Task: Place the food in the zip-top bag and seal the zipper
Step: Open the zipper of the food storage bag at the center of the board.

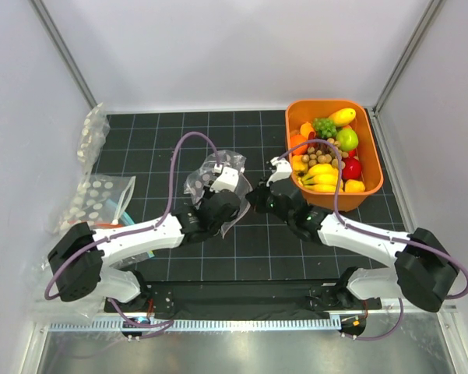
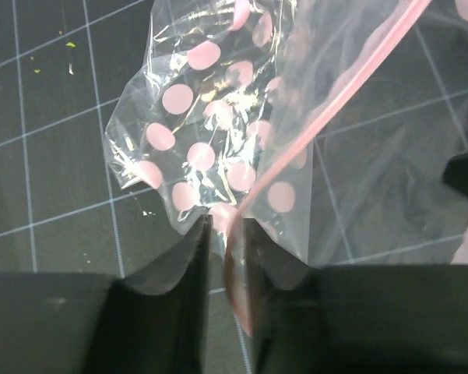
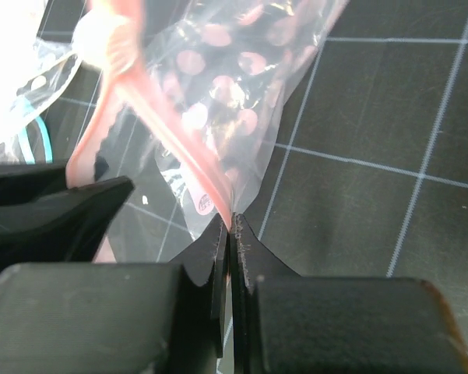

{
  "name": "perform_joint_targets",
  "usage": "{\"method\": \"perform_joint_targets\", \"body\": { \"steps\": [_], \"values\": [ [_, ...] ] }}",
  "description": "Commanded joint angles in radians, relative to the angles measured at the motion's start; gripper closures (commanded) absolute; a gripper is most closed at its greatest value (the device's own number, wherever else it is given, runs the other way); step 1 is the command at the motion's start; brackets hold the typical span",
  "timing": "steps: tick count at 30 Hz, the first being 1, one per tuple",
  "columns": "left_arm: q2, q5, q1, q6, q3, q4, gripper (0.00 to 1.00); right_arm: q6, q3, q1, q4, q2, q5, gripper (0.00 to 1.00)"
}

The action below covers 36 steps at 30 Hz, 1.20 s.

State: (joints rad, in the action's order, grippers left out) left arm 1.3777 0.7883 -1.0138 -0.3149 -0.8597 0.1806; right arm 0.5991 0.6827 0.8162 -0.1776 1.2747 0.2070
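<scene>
The zip-top bag (image 1: 212, 173) hangs crumpled over the black grid mat between both grippers, clear with pinkish dots (image 2: 195, 117). Its pink zipper (image 2: 335, 86) runs down into my left gripper (image 2: 227, 222). That gripper's jaws stand apart, with the strip lying against the right finger and not pinched. My right gripper (image 3: 230, 218) is shut on the zipper (image 3: 171, 132) at its fingertips, just right of the bag (image 3: 234, 70). Seen from above, the left gripper (image 1: 210, 187) is over the bag and the right gripper (image 1: 257, 195) at the bag's right edge. The food (image 1: 327, 152) sits piled in the orange tub.
The orange tub (image 1: 375, 167) stands at the back right, beside the right arm. Two other clear bags with white dots (image 1: 93, 199) (image 1: 89, 139) lie along the left edge of the mat. A black finger of the left gripper (image 3: 62, 206) crosses the right wrist view.
</scene>
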Motion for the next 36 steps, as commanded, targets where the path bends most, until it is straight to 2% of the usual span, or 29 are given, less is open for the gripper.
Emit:
{"method": "perform_joint_targets", "body": {
  "steps": [1,3,5,6,7,8,10,11,12,15,20,21,23,29,36],
  "values": [
    [-0.028,0.037,0.004,-0.044,-0.049,0.013,0.76,0.019,-0.003,-0.005,-0.042,-0.052,0.074,0.99],
    [-0.055,0.055,0.004,-0.038,-0.041,0.014,0.84,0.028,0.0,-0.018,-0.026,-0.04,0.085,0.99],
    [-0.071,0.078,0.004,-0.01,-0.042,0.022,0.87,0.045,0.006,-0.031,-0.019,-0.023,0.072,0.99],
    [-0.083,0.087,-0.003,0.0,-0.05,0.052,0.98,0.051,0.012,-0.046,-0.013,0.006,0.049,0.99],
    [-0.086,0.107,-0.011,0.008,-0.064,0.075,1.0,0.054,0.023,-0.049,-0.002,0.021,0.036,0.99],
    [-0.088,0.194,-0.026,0.007,-0.082,0.094,1.0,0.051,0.05,-0.052,0.019,0.044,0.023,0.99],
    [-0.086,0.265,-0.072,0.022,-0.1,0.121,1.0,0.031,0.086,-0.052,0.033,0.092,-0.017,0.96],
    [-0.085,0.31,-0.086,0.02,-0.105,0.129,1.0,0.027,0.089,-0.052,0.033,0.1,-0.023,0.93],
    [-0.083,0.319,-0.1,0.013,-0.104,0.138,1.0,0.022,0.09,-0.052,0.03,0.101,-0.023,0.85],
    [-0.085,0.299,-0.101,-0.012,-0.108,0.143,1.0,0.001,0.083,-0.052,0.03,0.084,-0.006,0.72],
    [-0.135,0.275,-0.101,-0.064,-0.079,0.116,1.0,-0.016,0.084,-0.052,0.062,0.054,0.042,0.67],
    [-0.15,0.287,-0.1,-0.14,-0.052,0.105,1.0,-0.021,0.087,-0.052,0.066,0.054,0.043,0.6],
    [-0.198,0.348,-0.098,-0.193,-0.024,0.091,1.0,-0.03,0.101,-0.052,0.092,0.048,0.049,0.52],
    [-0.238,0.304,-0.063,-0.204,0.021,0.057,1.0,-0.068,0.095,-0.051,0.139,-0.069,0.114,0.27],
    [-0.16,0.244,-0.057,-0.178,-0.016,0.071,1.0,-0.108,0.071,-0.054,0.203,-0.247,0.317,0.19]
  ]
}}
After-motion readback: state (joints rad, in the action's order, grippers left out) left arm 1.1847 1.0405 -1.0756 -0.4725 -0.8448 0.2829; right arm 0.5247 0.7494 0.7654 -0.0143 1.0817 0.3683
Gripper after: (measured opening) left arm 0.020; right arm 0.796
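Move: At the left hand, the bag's zipper strip lies right at the point between the half-open fingers. The bag body hangs about 4 cm ahead, 4 cm left and 5 cm below. The right hand still grips the zipper strip at its own fingertips; from it the bag body lies some 6 cm ahead, 12 cm left and 5 cm lower, and the fruit bin's middle about 12 cm ahead, 23 cm right and 8 cm lower. Left pinches the zipper strip, lifting about 6 cm up-left; right dips, opens, then rises rightward off the strip. ##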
